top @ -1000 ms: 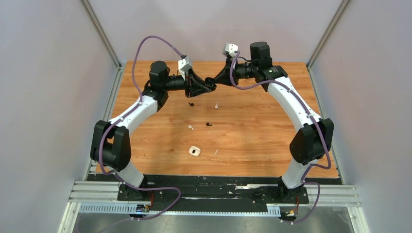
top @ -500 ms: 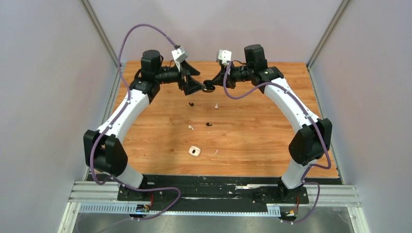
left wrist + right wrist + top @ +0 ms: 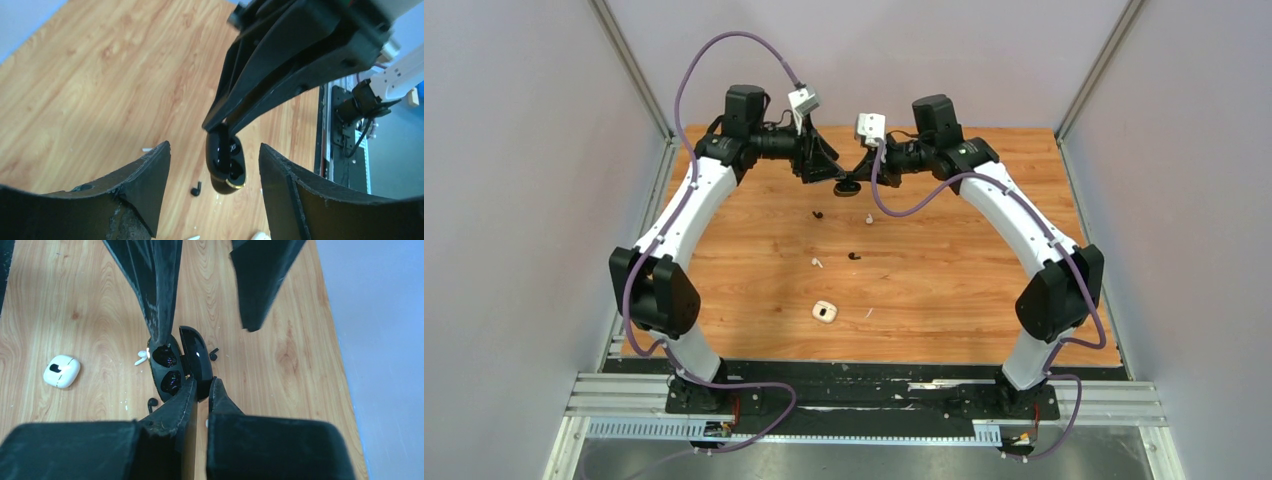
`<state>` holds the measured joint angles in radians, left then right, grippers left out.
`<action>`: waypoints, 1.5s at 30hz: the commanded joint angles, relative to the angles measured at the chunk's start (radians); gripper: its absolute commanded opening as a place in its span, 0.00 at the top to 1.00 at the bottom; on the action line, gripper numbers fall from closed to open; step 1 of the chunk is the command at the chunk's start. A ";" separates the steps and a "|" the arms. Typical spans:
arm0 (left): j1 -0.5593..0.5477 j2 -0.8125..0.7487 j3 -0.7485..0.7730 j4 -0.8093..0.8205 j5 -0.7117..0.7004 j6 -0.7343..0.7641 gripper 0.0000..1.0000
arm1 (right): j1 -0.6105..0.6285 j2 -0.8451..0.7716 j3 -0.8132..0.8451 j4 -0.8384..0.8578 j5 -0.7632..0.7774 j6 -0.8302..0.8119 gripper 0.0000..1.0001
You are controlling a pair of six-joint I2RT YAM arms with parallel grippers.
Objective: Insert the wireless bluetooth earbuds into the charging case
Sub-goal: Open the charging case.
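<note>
My right gripper (image 3: 204, 382) is shut on the hinge end of the black charging case (image 3: 172, 370), held in the air over the back of the table with its lid (image 3: 195, 355) swung open. Both wells look empty. In the top view the charging case (image 3: 849, 186) hangs between the two wrists. My left gripper (image 3: 214, 147) is open, one finger on each side of the charging case (image 3: 226, 162), not gripping it. On the wood below lie a black earbud (image 3: 818, 214), a white earbud (image 3: 868, 217), another black earbud (image 3: 854, 255) and another white earbud (image 3: 817, 263).
A white case (image 3: 825, 312) lies closed on the table nearer the arm bases, with a small white bit (image 3: 868, 312) beside it. Grey walls close in the wooden table (image 3: 984, 270) on the left, right and back.
My left gripper's jaws have opened around the black case and its arm has swung back. The right gripper has drifted slightly left, still holding the case.
</note>
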<state>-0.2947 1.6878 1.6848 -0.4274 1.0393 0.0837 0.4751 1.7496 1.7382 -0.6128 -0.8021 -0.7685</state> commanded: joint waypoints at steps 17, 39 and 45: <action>-0.020 0.045 0.078 -0.165 -0.035 0.186 0.49 | 0.021 0.034 0.105 -0.021 0.009 0.019 1.00; -0.034 0.087 0.110 -0.158 -0.035 0.212 0.51 | 0.020 0.050 0.127 -0.021 -0.004 0.051 1.00; -0.033 0.091 0.112 -0.147 -0.036 0.214 0.54 | 0.020 0.059 0.136 -0.022 0.001 0.053 1.00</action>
<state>-0.3256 1.7786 1.7493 -0.6003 0.9852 0.2958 0.4904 1.8072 1.8248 -0.6518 -0.7776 -0.7235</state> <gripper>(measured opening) 0.481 0.041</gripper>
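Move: The left hand's open fingers point right, above the black charging case, whose middle is about 4 cm below the left hand point, 2 cm back and 2 cm to its right. The right hand already pinches the lid; the case's middle lies about 2 cm back, 2 cm left and 2 cm below that hand point. From the left hand, a black earbud lies some 1 cm forward and 4 cm left, a white earbud 1 cm forward and 7 cm right, both about 30 cm below on the table. Down about 4 cm in two steps with a pause between, the left hand settles over the part-open case, tipping its fingertips down some 5 degrees and narrowing its fingers from about three quarters to half open. Its back finger comes across the wells beside the lid, the other stays clear beyond the lid. The right hand keeps its pinch on the lid, easing about 1 cm left and slightly forward. ##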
